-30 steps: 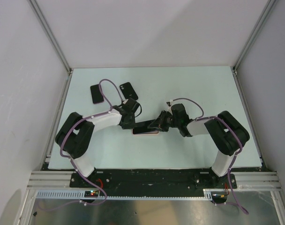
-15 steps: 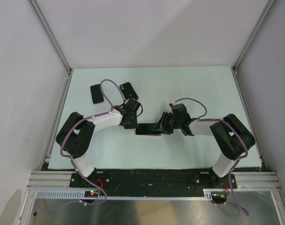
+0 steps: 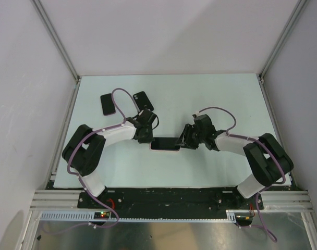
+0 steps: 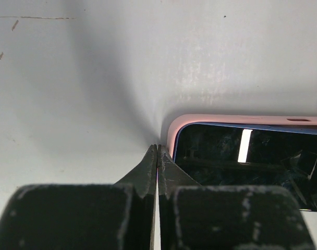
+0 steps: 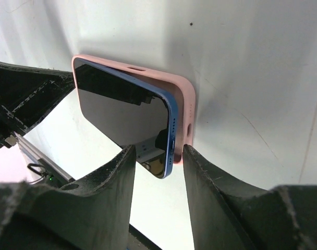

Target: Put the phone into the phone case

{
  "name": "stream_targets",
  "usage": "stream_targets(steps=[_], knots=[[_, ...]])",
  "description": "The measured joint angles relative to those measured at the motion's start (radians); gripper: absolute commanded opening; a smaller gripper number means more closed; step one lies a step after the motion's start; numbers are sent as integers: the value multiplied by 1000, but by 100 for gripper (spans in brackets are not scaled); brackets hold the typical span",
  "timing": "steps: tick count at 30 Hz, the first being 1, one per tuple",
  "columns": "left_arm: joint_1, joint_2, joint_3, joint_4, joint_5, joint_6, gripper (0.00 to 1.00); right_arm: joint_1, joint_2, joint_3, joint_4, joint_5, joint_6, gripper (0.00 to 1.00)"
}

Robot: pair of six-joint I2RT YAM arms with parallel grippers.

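The blue phone point(image 5: 122, 107) lies screen up in the pink phone case point(image 5: 185, 99) on the table's middle, also in the top view point(image 3: 165, 144). At the end near my right gripper the phone's blue edge sits raised out of the case. My right gripper point(image 5: 157, 156) is open, with its fingers on either side of that end; in the top view it is at the phone's right end point(image 3: 183, 141). My left gripper point(image 4: 157, 149) is shut and empty, with its tips on the table beside the case's left corner point(image 4: 175, 127); it also shows in the top view point(image 3: 148, 136).
Two dark phone-sized slabs point(image 3: 107, 104) point(image 3: 143, 100) lie at the back left of the white table point(image 3: 226, 99). Metal frame rails run along the table's sides and near edge.
My right gripper has drawn back to the right, from over the phone to its right end. The phone and case have shifted slightly right. My left gripper has stayed at the case's left end.
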Motion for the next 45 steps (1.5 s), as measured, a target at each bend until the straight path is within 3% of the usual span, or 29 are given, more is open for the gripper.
stream_targets(steps=[7,23,45], knots=[[0,0,0,0,0,0,0,8,-29,2,-63,55,-26,42],[-2,0,0,0,0,0,0,86,-29,53,-158,181,-62,13],[-4,4,8,-9,0,1,0,161,34,162,-292,321,-123,8]])
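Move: The phone lies in the pink phone case with its right end still raised. Its middle is about 7 cm to the right hand's left, 1 cm ahead and 2 cm below; the case's middle lies the same way, about 3 cm below. From the left hand, at the case's left end, the phone is about 8 cm to the right and 1 cm back. The black phone lies roughly 25 cm ahead of the right hand and 20 cm to its left. The right fingers close to a narrow gap and come down onto the phone's raised right end, towards its near corner, to seat it. The hand sinks and draws back about 1 cm each, after briefly easing 1 cm right and returning, while the wrist rolls some 20 degrees so the fingers point more steeply down. The left hand stays put, its shut fingertips still against the case's left end. ##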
